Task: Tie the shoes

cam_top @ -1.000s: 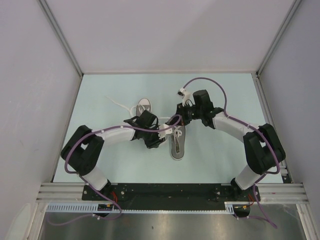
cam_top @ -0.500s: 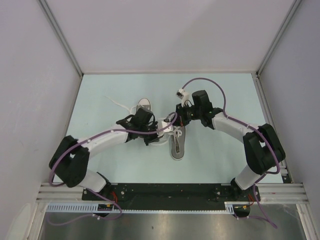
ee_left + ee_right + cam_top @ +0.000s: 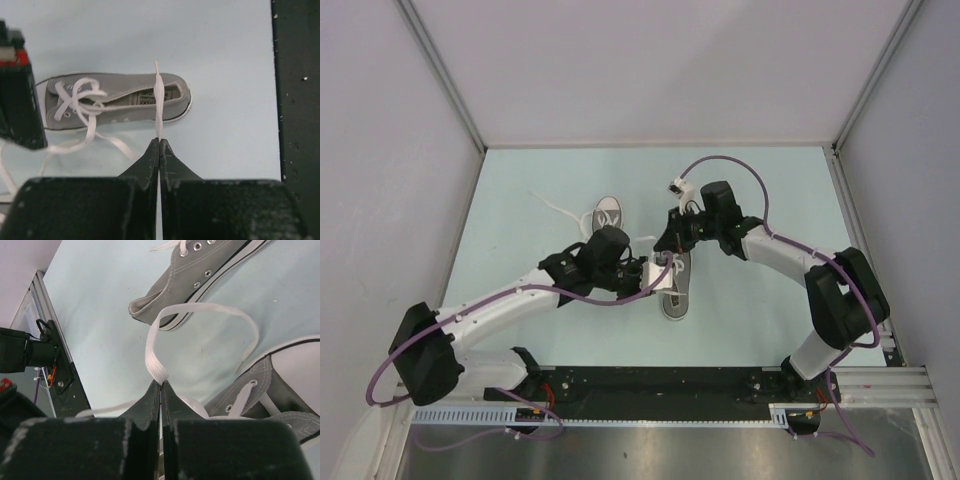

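Note:
Two grey sneakers with white soles and laces lie mid-table. The left shoe (image 3: 607, 213) is partly under my left arm. The right shoe (image 3: 675, 295) lies heel toward me. My left gripper (image 3: 655, 277) hovers beside the right shoe and is shut on a white lace (image 3: 159, 107) that runs up across the shoe (image 3: 120, 102). My right gripper (image 3: 669, 238) is over that shoe's toe end, shut on a looping lace (image 3: 152, 347). In the right wrist view one shoe (image 3: 205, 272) lies ahead and the other (image 3: 272, 390) just below right.
Grey walls enclose the pale table (image 3: 770, 320) on three sides. A black base rail (image 3: 660, 382) runs along the near edge and shows in the left wrist view (image 3: 297, 100). A loose lace (image 3: 548, 205) trails left from the left shoe.
My left arm has lifted its gripper and carried it slightly right. My right gripper has shifted slightly left.

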Controlling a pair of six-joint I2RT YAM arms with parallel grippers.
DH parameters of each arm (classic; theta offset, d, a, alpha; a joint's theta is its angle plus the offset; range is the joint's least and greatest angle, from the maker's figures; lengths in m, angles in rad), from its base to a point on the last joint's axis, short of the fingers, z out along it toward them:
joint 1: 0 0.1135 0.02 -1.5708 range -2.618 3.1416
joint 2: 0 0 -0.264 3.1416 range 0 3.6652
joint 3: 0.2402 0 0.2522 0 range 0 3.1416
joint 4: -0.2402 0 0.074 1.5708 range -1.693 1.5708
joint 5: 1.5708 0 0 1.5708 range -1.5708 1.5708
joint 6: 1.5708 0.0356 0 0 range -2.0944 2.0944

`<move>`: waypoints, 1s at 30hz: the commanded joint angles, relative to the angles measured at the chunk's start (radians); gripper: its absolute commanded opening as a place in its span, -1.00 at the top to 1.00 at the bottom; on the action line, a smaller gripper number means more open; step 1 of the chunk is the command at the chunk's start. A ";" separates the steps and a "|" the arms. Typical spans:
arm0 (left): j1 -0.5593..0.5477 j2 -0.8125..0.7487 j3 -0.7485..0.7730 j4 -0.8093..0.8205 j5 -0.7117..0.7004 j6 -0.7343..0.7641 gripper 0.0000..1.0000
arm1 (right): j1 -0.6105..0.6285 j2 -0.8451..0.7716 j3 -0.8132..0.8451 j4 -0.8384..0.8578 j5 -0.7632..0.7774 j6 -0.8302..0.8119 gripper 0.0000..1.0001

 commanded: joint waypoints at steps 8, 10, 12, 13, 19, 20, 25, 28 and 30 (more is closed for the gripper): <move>-0.050 0.007 0.000 0.061 0.027 0.044 1.00 | 0.091 0.027 0.002 0.012 -0.009 -0.058 1.00; -0.050 -0.005 -0.020 0.067 0.024 0.039 1.00 | 0.099 0.031 0.002 0.020 -0.015 -0.056 0.86; -0.050 -0.016 -0.031 0.076 0.021 0.024 1.00 | 0.097 0.015 0.008 0.006 -0.021 -0.068 0.38; -0.050 -0.017 -0.042 0.079 0.019 0.016 1.00 | 0.093 0.007 0.017 0.000 -0.021 -0.082 0.30; -0.050 -0.037 -0.076 0.119 0.022 -0.036 1.00 | 0.015 -0.091 0.067 -0.214 0.023 -0.298 0.19; -0.050 -0.039 -0.079 0.128 0.024 -0.042 1.00 | 0.010 -0.097 0.068 -0.265 0.043 -0.333 0.18; -0.050 -0.028 -0.082 0.150 0.019 -0.070 1.00 | 0.008 -0.094 0.068 -0.357 0.113 -0.501 0.18; -0.050 -0.024 -0.082 0.159 0.010 -0.082 1.00 | 0.008 -0.079 0.068 -0.373 0.133 -0.532 0.18; -0.048 -0.020 -0.080 0.159 0.004 -0.091 1.00 | 0.008 -0.070 0.068 -0.374 0.138 -0.538 0.18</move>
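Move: The crossed laces at the grey shoe's knot lie about 4 cm to the right hand's right, 3 cm back and 9 cm below it; from the left hand they are roughly 11 cm ahead, 4 cm right and 9 cm below. The shoe's heel is some 4 cm back and 5 cm right of the left hand, 11 cm down. The other shoe's middle sits about 12 cm left of the right hand and 5 cm ahead, 12 cm lower. The lace still pinched in the right fingers is drawn back and left some 4 cm, away from the knot, then let go as those fingers open to nearly half; the right hand swings back to its right about 7 cm and a little forward, tipping its fingers down to end open above the knot. The left hand keeps its pinch on the other lace, easing back and down a bit. ##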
